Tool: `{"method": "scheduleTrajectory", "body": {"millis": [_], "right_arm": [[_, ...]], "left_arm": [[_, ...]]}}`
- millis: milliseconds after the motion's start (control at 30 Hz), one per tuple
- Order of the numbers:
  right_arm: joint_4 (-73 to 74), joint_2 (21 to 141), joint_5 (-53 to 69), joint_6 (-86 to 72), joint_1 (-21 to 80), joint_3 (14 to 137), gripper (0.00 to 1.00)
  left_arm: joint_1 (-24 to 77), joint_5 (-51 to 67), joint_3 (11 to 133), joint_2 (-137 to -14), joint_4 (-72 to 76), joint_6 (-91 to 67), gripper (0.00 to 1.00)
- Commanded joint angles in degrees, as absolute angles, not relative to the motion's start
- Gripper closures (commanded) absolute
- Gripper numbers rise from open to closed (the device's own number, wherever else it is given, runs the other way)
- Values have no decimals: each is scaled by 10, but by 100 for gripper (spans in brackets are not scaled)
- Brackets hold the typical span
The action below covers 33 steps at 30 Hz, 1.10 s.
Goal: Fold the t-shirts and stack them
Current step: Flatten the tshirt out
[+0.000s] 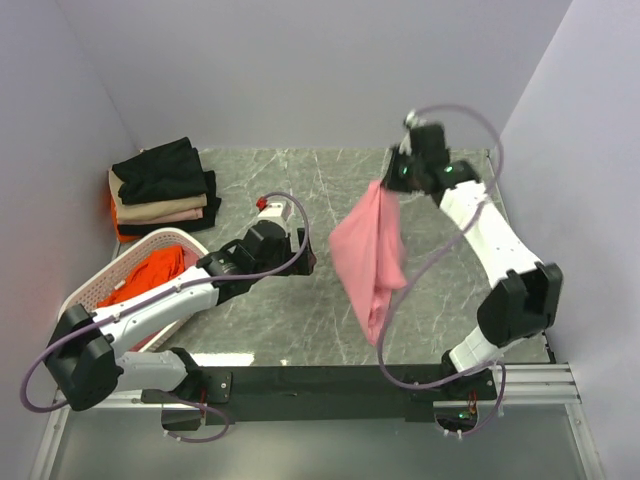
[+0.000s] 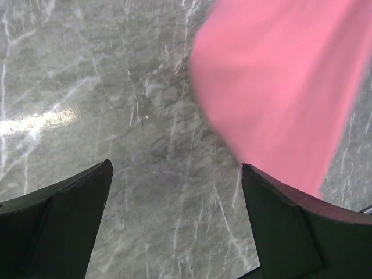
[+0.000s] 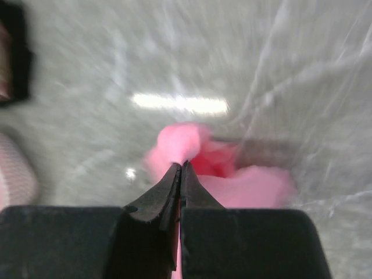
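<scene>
A light pink t-shirt [image 1: 372,255] hangs bunched above the table's middle right. My right gripper [image 1: 388,185] is shut on its top edge. In the right wrist view the jaws [image 3: 181,164] are pressed together with pink cloth [image 3: 244,186] pinched at their tips. My left gripper [image 1: 310,262] hovers low over the marble table [image 1: 300,180], just left of the hanging shirt. It is open with nothing in it. In the left wrist view its gap [image 2: 175,165] frames bare table, with the pink shirt [image 2: 279,75] past the right finger. An orange-red t-shirt [image 1: 150,275] lies in the basket.
A stack of folded t-shirts [image 1: 165,190], black on top and beige under it, sits at the back left. The white perforated basket [image 1: 95,280] stands at the left edge, beside my left arm. Walls close in the table at the back and sides.
</scene>
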<state>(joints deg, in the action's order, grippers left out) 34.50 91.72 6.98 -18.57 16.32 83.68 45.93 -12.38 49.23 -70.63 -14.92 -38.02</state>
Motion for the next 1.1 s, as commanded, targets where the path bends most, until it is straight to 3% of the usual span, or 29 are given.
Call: {"method": "scheduleTrajectory", "body": {"millis": [0, 300, 433, 767, 833, 1067], "right_arm": [[409, 853, 29, -184, 185, 1000, 100], [492, 897, 1, -185, 268, 1321, 100], [473, 904, 2, -190, 301, 1374, 100], [414, 841, -115, -196, 297, 1183, 100], [411, 831, -148, -203, 277, 1138, 100], [350, 793, -101, -237, 147, 922, 100]], "left_arm": [[459, -136, 520, -680, -143, -352, 1], [459, -116, 540, -666, -123, -337, 1], [459, -113, 546, -661, -113, -335, 1], [459, -111, 536, -726, -47, -352, 1], [459, -98, 553, -753, -33, -350, 1], [494, -70, 568, -878, 23, -337, 1]]}}
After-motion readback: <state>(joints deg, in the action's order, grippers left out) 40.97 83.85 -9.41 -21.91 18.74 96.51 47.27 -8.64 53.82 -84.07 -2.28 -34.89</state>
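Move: The pink t-shirt is already pinched by one corner in the right hand and hangs mostly below and back of it, its middle about 13 cm back, 4 cm left and 11 cm down. From the open, empty left hand that middle lies some 14 cm to the right, 3 cm back and 8 cm lower. Also from the left hand, the folded stack is roughly 32 cm left and 15 cm ahead, the basket about 38 cm left and 8 cm back, both some 10 cm lower. The t-shirt's pinched corner is whipped up about 35 cm by the right hand, drifting back and a little left as the fingers tip upward some 40 degrees; the hand then swings down about 22 cm, forward and right, tipping most of the way back with its grip kept. The left hand, still wide open, rises slightly, then dips towards the shirt, ending rightward and a little forward. ##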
